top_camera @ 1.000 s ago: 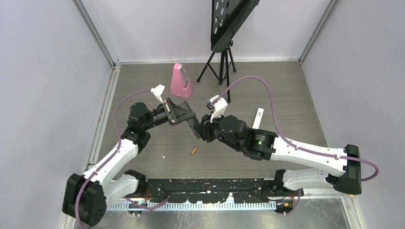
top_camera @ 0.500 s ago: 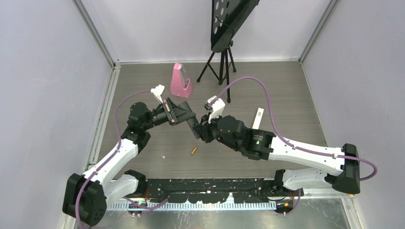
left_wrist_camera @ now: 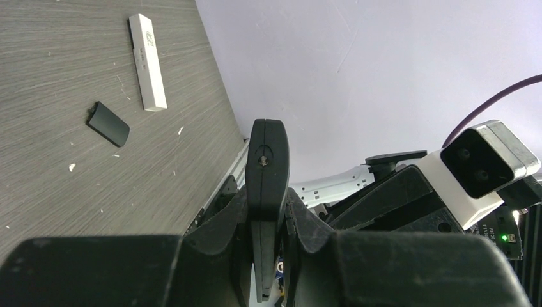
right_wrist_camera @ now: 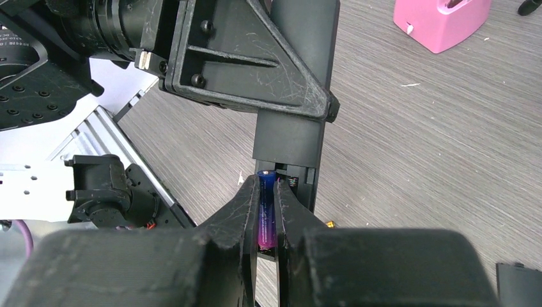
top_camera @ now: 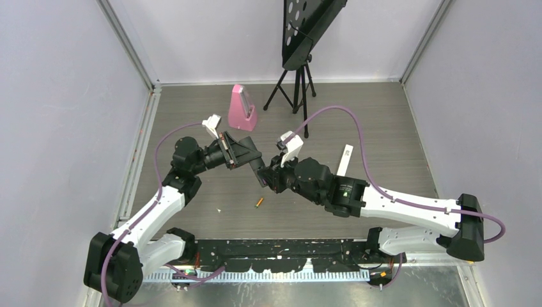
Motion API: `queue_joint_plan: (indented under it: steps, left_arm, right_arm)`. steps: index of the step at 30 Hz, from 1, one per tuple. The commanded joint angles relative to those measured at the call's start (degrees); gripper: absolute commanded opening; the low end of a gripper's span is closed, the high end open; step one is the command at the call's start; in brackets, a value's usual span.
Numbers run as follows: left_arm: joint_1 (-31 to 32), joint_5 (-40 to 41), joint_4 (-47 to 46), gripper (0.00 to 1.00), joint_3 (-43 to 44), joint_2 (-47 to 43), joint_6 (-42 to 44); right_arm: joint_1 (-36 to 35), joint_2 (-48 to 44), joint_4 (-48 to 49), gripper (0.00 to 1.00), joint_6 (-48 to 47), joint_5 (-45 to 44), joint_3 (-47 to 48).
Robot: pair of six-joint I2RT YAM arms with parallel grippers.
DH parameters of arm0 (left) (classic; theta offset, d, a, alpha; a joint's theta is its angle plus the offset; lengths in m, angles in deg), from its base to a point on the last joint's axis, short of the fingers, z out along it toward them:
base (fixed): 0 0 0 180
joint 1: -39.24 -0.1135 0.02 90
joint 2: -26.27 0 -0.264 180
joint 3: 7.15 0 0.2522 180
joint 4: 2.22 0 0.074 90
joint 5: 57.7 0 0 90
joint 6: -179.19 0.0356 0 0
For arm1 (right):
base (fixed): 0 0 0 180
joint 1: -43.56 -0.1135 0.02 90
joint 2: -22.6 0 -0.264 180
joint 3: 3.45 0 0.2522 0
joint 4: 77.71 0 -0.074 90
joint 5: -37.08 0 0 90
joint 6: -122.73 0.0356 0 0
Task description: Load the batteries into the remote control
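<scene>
My left gripper (left_wrist_camera: 267, 214) is shut on the remote control (left_wrist_camera: 267, 160), a slim black bar held edge-on above the table. In the right wrist view the remote control (right_wrist_camera: 295, 137) shows its open battery compartment at its lower end. My right gripper (right_wrist_camera: 266, 195) is shut on a purple-blue battery (right_wrist_camera: 266, 214), upright between the fingertips, with its top at the left side of that compartment. From above, both grippers meet at the remote control (top_camera: 258, 171). A gold battery (top_camera: 259, 203) lies loose on the table below them. The black back cover (left_wrist_camera: 108, 124) lies flat on the table.
A white bar-shaped box (top_camera: 346, 158) lies behind the right arm. A pink metronome (top_camera: 242, 109) and a black tripod stand (top_camera: 297, 83) are at the back. Grey walls close the table on three sides.
The right gripper's fingers have drawn in on the purple-blue battery, and the right arm has crept slightly left toward the remote control. The left arm has held still.
</scene>
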Motion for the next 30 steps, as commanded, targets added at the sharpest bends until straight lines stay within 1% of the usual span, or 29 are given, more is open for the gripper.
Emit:
queue_joint_plan:
  steps: [1,5,16,20,21,22,25,26,28,30]
  left_arm:
    - [0.12,1.97,-3.54,0.00,4.02,-2.23,-3.41]
    - [0.12,3.76,-1.98,0.00,4.93,-2.64,-3.49]
    - [-0.35,5.45,-0.52,0.00,6.51,-2.49,-3.69]
    - [-0.49,4.16,-1.42,0.00,6.94,-1.90,-3.40]
    - [-0.49,3.23,-1.85,0.00,6.95,-1.59,-2.77]
    - [-0.49,1.95,-2.03,0.00,6.99,-1.21,-1.88]
    - [-0.49,-1.74,-1.86,0.00,6.30,-0.59,2.54]
    - [-0.49,-2.27,-1.16,0.00,5.87,-0.67,4.66]
    - [-0.54,-2.32,1.66,0.00,5.24,-1.11,9.37]
    - [-0.55,-1.56,5.58,0.00,4.93,-1.48,13.71]
  right_arm:
    - [-0.07,-0.51,0.26,0.05,1.54,3.24,-3.05]
    - [-0.06,-0.43,0.19,0.01,1.24,5.00,-5.24]
    - [-0.07,0.70,-2.64,0.01,0.68,4.60,-6.84]
    - [-0.03,1.57,-3.65,0.00,1.04,5.34,-6.16]
    - [-0.07,1.59,-3.95,0.02,1.63,4.99,-5.38]
    - [-0.05,1.57,-4.40,0.09,2.39,4.04,-4.23]
    - [-0.03,1.56,-6.50,0.33,3.70,-0.03,0.62]
    - [0.01,1.68,-6.77,0.38,4.09,-1.30,2.11]
    - [0.02,1.79,-8.03,0.46,4.37,-3.13,4.86]
    - [0.08,1.93,-8.84,0.49,4.85,-5.01,6.78]
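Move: Between the right fingers, the blue-purple battery already sits in the remote's open compartment, whose bed is about 1 cm below that hand; the empty spring bay lies roughly 1 cm ahead and 1 cm right. The left gripper holds the remote some 7 cm ahead, 4 cm left and 2 cm above. The loose gold battery is on the table, 22 cm below, 1 cm back and 3 cm left. From the left hand, the compartment lies about 7 cm back, 4 cm right and 3 cm down. Pressing down about 1.5 cm, the right hand bears on the battery in the compartment with its almost closed fingers, stays low, then opens them and rises about 1 cm, letting go. The left hand keeps its grip on the remote, sinking about 1 cm and tipping some 5 degrees under the push, then coming most of the way back up. ##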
